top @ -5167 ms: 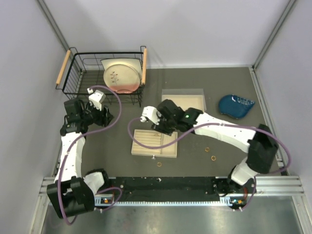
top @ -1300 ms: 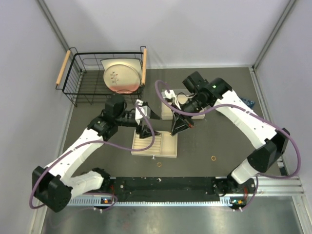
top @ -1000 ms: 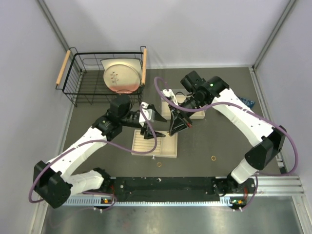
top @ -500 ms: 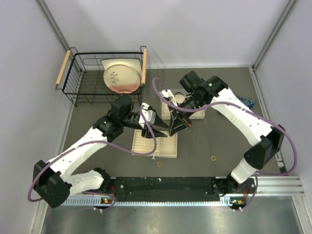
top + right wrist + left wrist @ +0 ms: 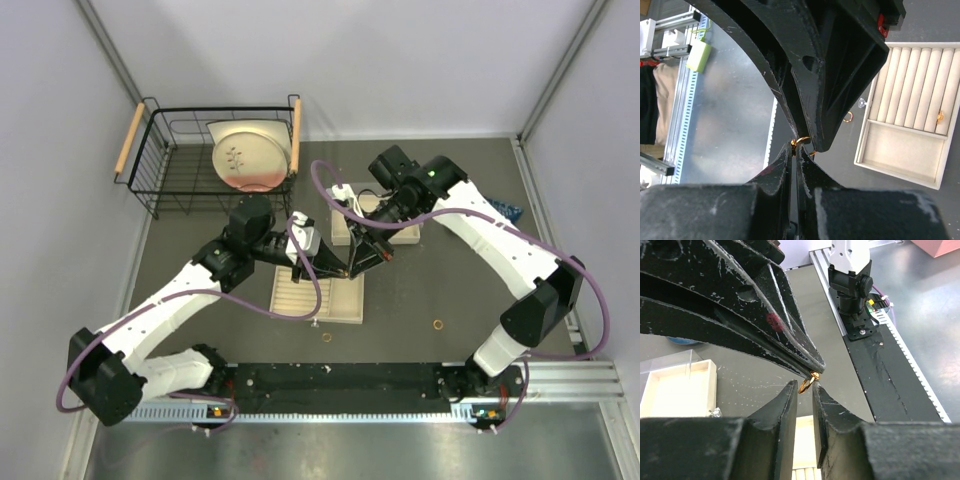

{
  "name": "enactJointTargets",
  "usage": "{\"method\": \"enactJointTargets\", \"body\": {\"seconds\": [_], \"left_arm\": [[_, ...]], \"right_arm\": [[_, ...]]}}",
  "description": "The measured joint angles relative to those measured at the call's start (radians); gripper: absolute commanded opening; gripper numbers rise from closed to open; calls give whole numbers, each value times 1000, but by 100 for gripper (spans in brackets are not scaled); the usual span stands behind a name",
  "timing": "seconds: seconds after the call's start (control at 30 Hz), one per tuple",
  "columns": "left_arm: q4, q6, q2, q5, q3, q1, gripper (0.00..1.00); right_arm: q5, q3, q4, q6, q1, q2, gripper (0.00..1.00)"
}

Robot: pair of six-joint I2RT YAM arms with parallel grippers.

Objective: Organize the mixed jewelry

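A small gold ring (image 5: 806, 385) hangs in the air above the beige ridged tray (image 5: 340, 306). My right gripper (image 5: 794, 150) is shut on it and pinches its edge at the very fingertips. My left gripper (image 5: 804, 390) meets it tip to tip, with its two fingers still closing on the same ring (image 5: 802, 141). In the top view both grippers come together at one spot, the left gripper (image 5: 337, 267) from the left and the right gripper (image 5: 353, 267) from the upper right. One gold ring (image 5: 940, 117) sits in a groove of the tray (image 5: 905, 155).
Two more gold rings (image 5: 326, 337) (image 5: 438, 324) lie on the mat near the front rail, with a tiny silver piece (image 5: 315, 322) beside the tray. A beige box (image 5: 400, 235) stands behind the tray. A wire basket (image 5: 160, 150) with a plate (image 5: 250, 155) is at the back left.
My left gripper has slid right to the right gripper's tips, and its jaws have narrowed around the ring. The right gripper has risen and moved sideways, holding the ring.
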Motion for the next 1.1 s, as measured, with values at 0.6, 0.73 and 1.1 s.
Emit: {"method": "enactJointTargets", "body": {"seconds": [0.6, 0.73, 1.1], "left_arm": [[-14, -23, -7, -27, 0, -3, 0], [-15, -41, -7, -85, -2, -2, 0], [26, -130, -11, -143, -2, -4, 0]], "right_arm": [[53, 13, 3, 56, 0, 0, 37], [117, 13, 34, 100, 5, -12, 41], [371, -21, 181, 194, 27, -120, 40]]}}
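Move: The gold ring being handed over is still pinched in the right fingertips, within about 1 cm to the left of the right hand point, and sits about 1 cm to the right of the left hand point, between the left fingers. From the left hand, the tray's middle is some 4 cm ahead, 6 cm left and 24 cm below; a loose ring lies about 5 cm back, 4 cm left and 25 cm down. The lidded box is some 23 cm ahead of the right hand, 6 cm right and 23 cm below. The gold ring is pinched by the left fingers as they close fully, the left hand almost still; only then do the right fingers open to nearly half. The right hand backs off forward about 4 cm and slightly right, its fingers swinging clockwise and tipping further down, some 25 degrees in all, while the left hand keeps its grip and drifts nearly 2 cm forward, turning a little counter-clockwise. ##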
